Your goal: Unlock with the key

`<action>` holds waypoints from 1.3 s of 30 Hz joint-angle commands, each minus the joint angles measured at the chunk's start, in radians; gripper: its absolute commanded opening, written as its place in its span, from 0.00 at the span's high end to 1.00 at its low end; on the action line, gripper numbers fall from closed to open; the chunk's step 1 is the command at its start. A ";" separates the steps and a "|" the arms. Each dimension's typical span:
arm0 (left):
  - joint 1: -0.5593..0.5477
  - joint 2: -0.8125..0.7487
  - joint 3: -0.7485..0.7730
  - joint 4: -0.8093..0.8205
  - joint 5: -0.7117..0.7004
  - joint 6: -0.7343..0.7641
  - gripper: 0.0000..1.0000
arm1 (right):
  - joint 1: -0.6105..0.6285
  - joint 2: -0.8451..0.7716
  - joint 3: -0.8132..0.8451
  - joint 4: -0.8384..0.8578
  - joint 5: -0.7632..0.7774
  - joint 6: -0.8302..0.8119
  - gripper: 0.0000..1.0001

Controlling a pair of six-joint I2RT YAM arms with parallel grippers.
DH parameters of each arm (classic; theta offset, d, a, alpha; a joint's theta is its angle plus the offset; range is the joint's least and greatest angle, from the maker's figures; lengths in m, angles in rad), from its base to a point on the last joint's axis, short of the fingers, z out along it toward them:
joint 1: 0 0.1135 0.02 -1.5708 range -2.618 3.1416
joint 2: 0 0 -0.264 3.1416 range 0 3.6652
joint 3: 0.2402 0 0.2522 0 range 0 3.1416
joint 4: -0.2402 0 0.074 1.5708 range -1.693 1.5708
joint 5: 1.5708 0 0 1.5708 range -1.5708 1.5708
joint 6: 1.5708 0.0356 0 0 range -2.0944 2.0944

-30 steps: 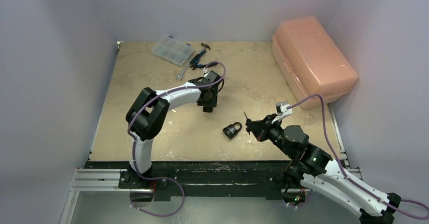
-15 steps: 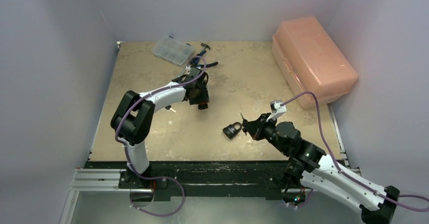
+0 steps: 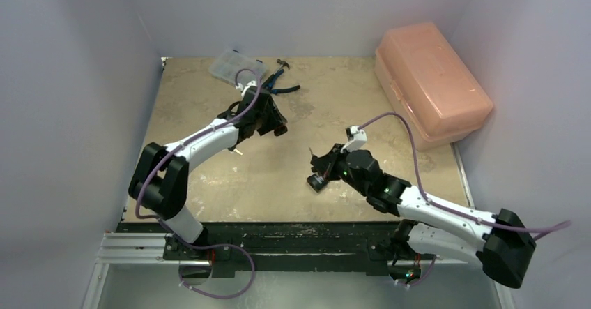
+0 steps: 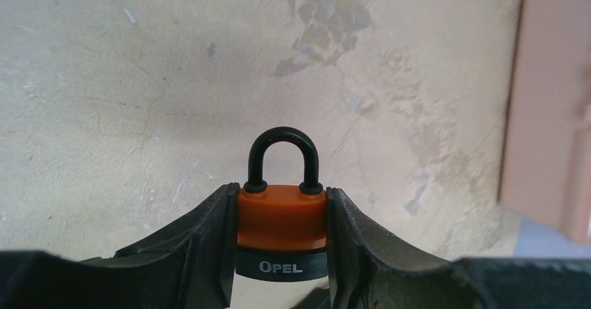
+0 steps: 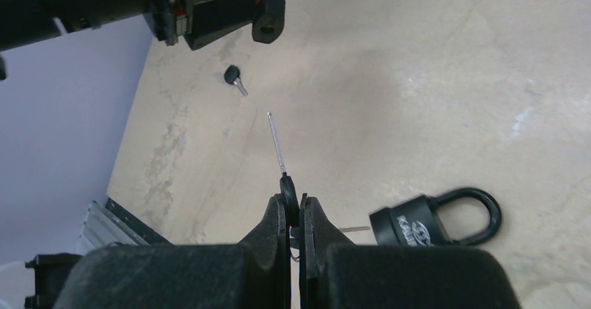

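Note:
An orange padlock (image 4: 282,218) with a black shackle and a black base band is clamped by its sides in my left gripper (image 4: 282,192), shackle pointing away from the wrist. In the top view the left gripper (image 3: 274,125) hangs over the table's back middle. My right gripper (image 5: 293,203) is shut on the black head of a key (image 5: 278,141), whose thin blade points toward the left gripper and the orange padlock (image 5: 269,14). In the top view the right gripper (image 3: 318,163) is just above a black padlock (image 3: 318,182).
The black padlock (image 5: 435,218) lies flat on the table right of my right fingers. A loose black-headed key (image 5: 235,77) lies near the left arm. At the back stand a clear organiser box (image 3: 237,65) and pliers (image 3: 280,86). A pink box (image 3: 432,93) fills the right side.
The left arm rose and moved slightly toward the back, carrying the orange padlock. The right arm moved left with the key and now stands over the black padlock.

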 commanded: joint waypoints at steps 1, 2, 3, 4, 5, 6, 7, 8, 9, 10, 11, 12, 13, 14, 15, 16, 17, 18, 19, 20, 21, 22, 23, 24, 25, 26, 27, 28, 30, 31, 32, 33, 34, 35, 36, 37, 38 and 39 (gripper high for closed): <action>0.009 -0.125 0.007 0.017 -0.166 -0.166 1.00 | 0.002 0.108 0.089 0.182 -0.030 0.035 1.00; 0.009 -0.134 0.007 -0.002 -0.192 -0.184 1.00 | 0.002 0.134 0.102 0.200 -0.031 0.027 1.00; 0.009 -0.142 0.003 -0.008 -0.204 -0.205 1.00 | 0.001 0.159 0.111 0.221 -0.036 0.020 1.00; 0.009 -0.149 -0.002 0.000 -0.204 -0.206 1.00 | 0.001 0.183 0.123 0.239 -0.040 0.009 1.00; 0.009 -0.156 -0.010 0.011 -0.205 -0.205 1.00 | 0.001 0.208 0.139 0.254 -0.046 0.000 1.00; 0.009 -0.165 -0.018 0.023 -0.209 -0.207 1.00 | 0.001 0.233 0.152 0.263 -0.053 -0.010 1.00; 0.009 -0.175 -0.022 0.026 -0.217 -0.216 1.00 | 0.001 0.255 0.168 0.270 -0.059 -0.018 1.00; 0.009 -0.183 -0.026 0.029 -0.221 -0.223 1.00 | 0.001 0.277 0.183 0.275 -0.066 -0.023 1.00; 0.009 -0.193 -0.032 0.039 -0.220 -0.221 1.00 | 0.001 0.294 0.195 0.280 -0.072 -0.027 1.00; 0.009 -0.201 -0.036 0.047 -0.220 -0.222 1.00 | 0.000 0.307 0.207 0.285 -0.079 -0.031 1.00; 0.009 -0.207 -0.041 0.056 -0.218 -0.223 1.00 | 0.000 0.320 0.216 0.296 -0.089 -0.036 1.00; 0.009 -0.211 -0.042 0.060 -0.215 -0.225 1.00 | 0.000 0.332 0.226 0.301 -0.096 -0.040 1.00; 0.009 -0.214 -0.043 0.061 -0.211 -0.228 1.00 | -0.002 0.344 0.234 0.304 -0.107 -0.043 1.00; 0.009 -0.217 -0.043 0.062 -0.204 -0.233 1.00 | -0.004 0.357 0.244 0.304 -0.115 -0.042 1.00; 0.009 -0.219 -0.043 0.063 -0.195 -0.240 1.00 | -0.007 0.374 0.254 0.308 -0.129 -0.039 1.00; 0.009 -0.219 -0.043 0.064 -0.184 -0.246 1.00 | -0.012 0.387 0.259 0.318 -0.148 -0.035 1.00; 0.009 -0.221 -0.041 0.064 -0.175 -0.253 1.00 | -0.017 0.398 0.260 0.341 -0.170 -0.034 1.00; 0.010 -0.222 -0.041 0.065 -0.163 -0.258 1.00 | -0.022 0.409 0.259 0.365 -0.193 -0.034 1.00; 0.010 -0.223 -0.039 0.064 -0.152 -0.262 1.00 | -0.026 0.421 0.261 0.378 -0.206 -0.027 1.00; 0.011 -0.225 -0.037 0.066 -0.141 -0.264 1.00 | -0.031 0.434 0.268 0.380 -0.218 -0.018 1.00; 0.015 -0.225 -0.035 0.065 -0.120 -0.271 1.00 | -0.038 0.451 0.278 0.377 -0.235 -0.007 1.00; 0.018 -0.222 -0.033 0.065 -0.092 -0.281 1.00 | -0.048 0.468 0.298 0.369 -0.251 -0.001 1.00; 0.023 -0.219 -0.031 0.066 -0.076 -0.282 1.00 | -0.052 0.484 0.311 0.358 -0.256 0.006 1.00; 0.027 -0.216 -0.030 0.064 -0.064 -0.287 1.00 | -0.059 0.498 0.321 0.354 -0.268 0.009 1.00; 0.031 -0.214 -0.029 0.065 -0.053 -0.290 1.00 | -0.062 0.507 0.326 0.354 -0.282 0.011 1.00; 0.034 -0.212 -0.029 0.067 -0.046 -0.293 1.00 | -0.067 0.514 0.331 0.355 -0.287 0.012 1.00; 0.037 -0.211 -0.028 0.067 -0.037 -0.293 1.00 | -0.069 0.519 0.335 0.356 -0.290 0.012 1.00; 0.040 -0.209 -0.028 0.070 -0.027 -0.292 1.00 | -0.073 0.523 0.340 0.353 -0.290 0.011 1.00; 0.047 -0.202 -0.027 0.073 -0.003 -0.289 1.00 | -0.086 0.530 0.350 0.333 -0.283 0.011 1.00; 0.053 -0.199 -0.027 0.072 0.006 -0.291 1.00 | -0.092 0.531 0.353 0.324 -0.280 0.012 1.00; 0.058 -0.195 -0.027 0.073 0.016 -0.293 1.00 | -0.100 0.535 0.357 0.315 -0.281 0.012 1.00; 0.060 -0.192 -0.026 0.076 0.026 -0.292 1.00 | -0.105 0.539 0.361 0.311 -0.286 0.012 1.00; 0.061 -0.187 -0.025 0.078 0.034 -0.290 1.00 | -0.112 0.545 0.363 0.310 -0.297 0.012 1.00; 0.062 -0.184 -0.025 0.082 0.041 -0.288 1.00 | -0.117 0.549 0.366 0.311 -0.306 0.012 1.00; 0.062 -0.182 -0.026 0.083 0.043 -0.286 1.00 | -0.121 0.553 0.369 0.311 -0.313 0.012 1.00; 0.062 -0.182 -0.026 0.086 0.044 -0.285 1.00 | -0.123 0.558 0.372 0.310 -0.317 0.012 1.00; 0.062 -0.182 -0.027 0.089 0.044 -0.282 1.00 | -0.125 0.561 0.375 0.310 -0.320 0.013 1.00; 0.063 -0.184 -0.028 0.091 0.043 -0.276 1.00 | -0.126 0.565 0.376 0.310 -0.321 0.017 1.00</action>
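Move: The orange padlock, already gripped in the left hand, lies about 14 cm ahead of the right hand, 12 cm to its left and 5 cm lower. The black padlock lies on the table some 15 cm below the right hand and 4 cm ahead. From the left hand, the key in the right fingers is roughly 10 cm back, 11 cm to the right and 4 cm up; the loose key lies about 14 cm left, 2 cm back and 11 cm down. The orange padlock goes up about 6 cm in the left hand, mostly at once, drifting slightly left and turning some 15 degrees counter-clockwise; then the hand's left side rolls down. The right hand keeps its grip on the key and carries it left and forward, about 12 cm in all, towards the padlock's keyhole end, swinging slightly counter-clockwise and creeping forward last. ##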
